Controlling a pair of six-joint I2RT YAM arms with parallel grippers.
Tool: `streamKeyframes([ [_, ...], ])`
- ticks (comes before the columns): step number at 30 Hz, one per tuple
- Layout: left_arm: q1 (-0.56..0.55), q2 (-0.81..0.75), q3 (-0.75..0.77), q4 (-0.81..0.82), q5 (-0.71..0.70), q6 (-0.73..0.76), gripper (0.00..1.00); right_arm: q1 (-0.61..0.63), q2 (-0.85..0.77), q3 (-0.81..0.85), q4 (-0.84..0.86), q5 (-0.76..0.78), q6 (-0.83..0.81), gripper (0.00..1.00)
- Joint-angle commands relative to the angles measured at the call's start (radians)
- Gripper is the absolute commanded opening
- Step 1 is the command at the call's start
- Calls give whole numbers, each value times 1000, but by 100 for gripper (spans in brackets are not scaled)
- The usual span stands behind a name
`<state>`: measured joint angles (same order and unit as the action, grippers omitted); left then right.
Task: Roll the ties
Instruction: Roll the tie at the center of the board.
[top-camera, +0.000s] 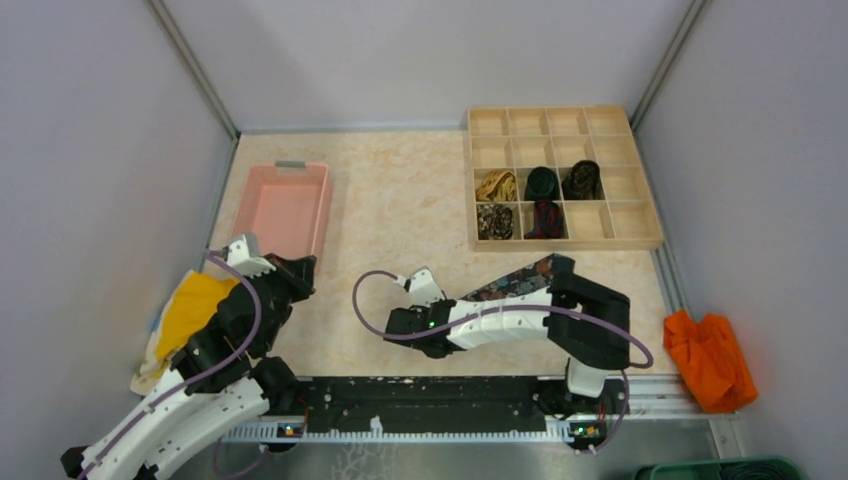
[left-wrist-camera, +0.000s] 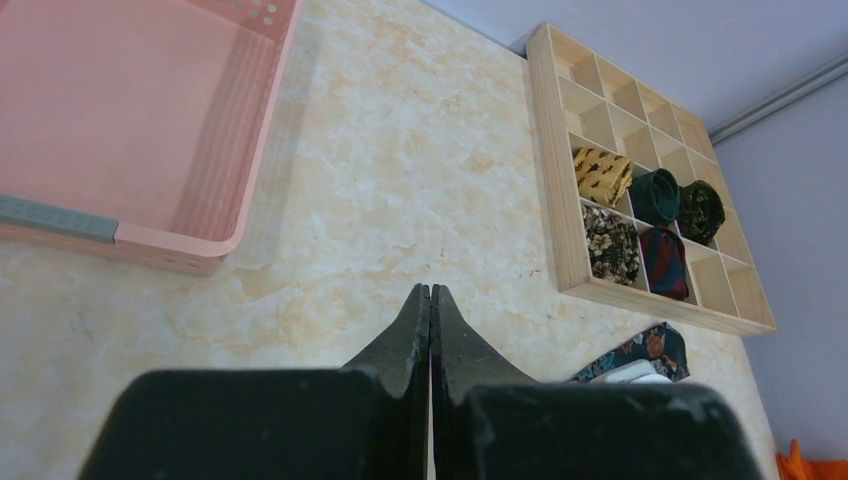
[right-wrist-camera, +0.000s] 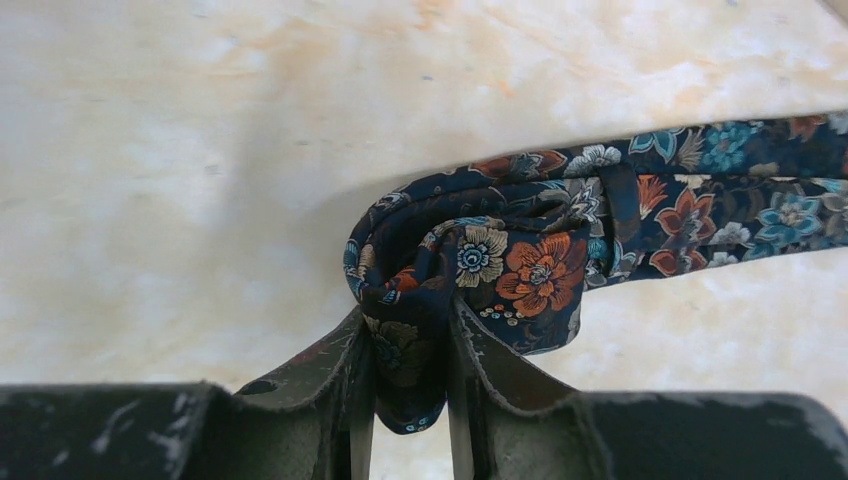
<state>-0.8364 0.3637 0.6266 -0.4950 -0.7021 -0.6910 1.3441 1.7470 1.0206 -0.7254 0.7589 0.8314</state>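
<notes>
A dark floral tie (right-wrist-camera: 520, 265) lies on the marble table, its near end curled into a small loose roll and its strip running off to the right. My right gripper (right-wrist-camera: 410, 320) is shut on that rolled end, with fabric pinched between both fingers. From above, the tie (top-camera: 520, 280) shows just behind the right arm, and the right gripper (top-camera: 420, 335) sits low at the table's middle front. Several coiled ties (top-camera: 542, 200) fill compartments of the wooden box (top-camera: 565, 243). My left gripper (left-wrist-camera: 431, 295) is shut on nothing and hovers at the front left (top-camera: 290, 275).
A pink bin (top-camera: 282, 205) stands at the back left. A yellow cloth (top-camera: 190, 310) lies under the left arm, and an orange cloth (top-camera: 710, 355) lies at the front right. In the left wrist view the wooden box (left-wrist-camera: 545, 150) is at the far right.
</notes>
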Motion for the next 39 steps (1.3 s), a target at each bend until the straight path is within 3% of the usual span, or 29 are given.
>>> streamKeyframes([
  [1,-5,-9,19,3,9,26,0,-5,-123,-23,280,-236,-129,26],
  [13,-5,12,56,28,66,65,0,-111,-136,-81,652,-861,-97,26],
  [23,-5,69,62,77,84,86,0,-283,-105,-221,962,-1225,-56,26],
  [32,-4,143,69,152,105,105,0,-446,-91,-279,1010,-1401,-73,26],
  [39,-5,209,56,217,128,115,0,-556,-58,-297,971,-1451,-134,26],
])
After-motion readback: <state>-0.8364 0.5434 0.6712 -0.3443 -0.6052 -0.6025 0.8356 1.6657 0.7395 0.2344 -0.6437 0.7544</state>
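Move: The right fingers already pinch the tie's rolled end; the bare board it is carried onto lies about 12 cm to this hand's left and 3 cm back. The tie's loose wide end lies about 21 cm to the hand's right and 9 cm ahead. In the box, the black floral roll is about 17 cm ahead and 10 cm right. From the raised, empty left hand the rolled end is roughly 25 cm right, 4 cm back and 22 cm below. Leftward and a little back the right hand sweeps the pinched roll about 13 cm across the board, then curves forward and slightly right, ending some 4 cm higher. All the while its wrist turns, close to 80 degrees in all, bringing the fingers from forward-and-down to left-and-down with no change of grip. The left hand, shut and empty, drifts about 4 cm right and a little forward. ##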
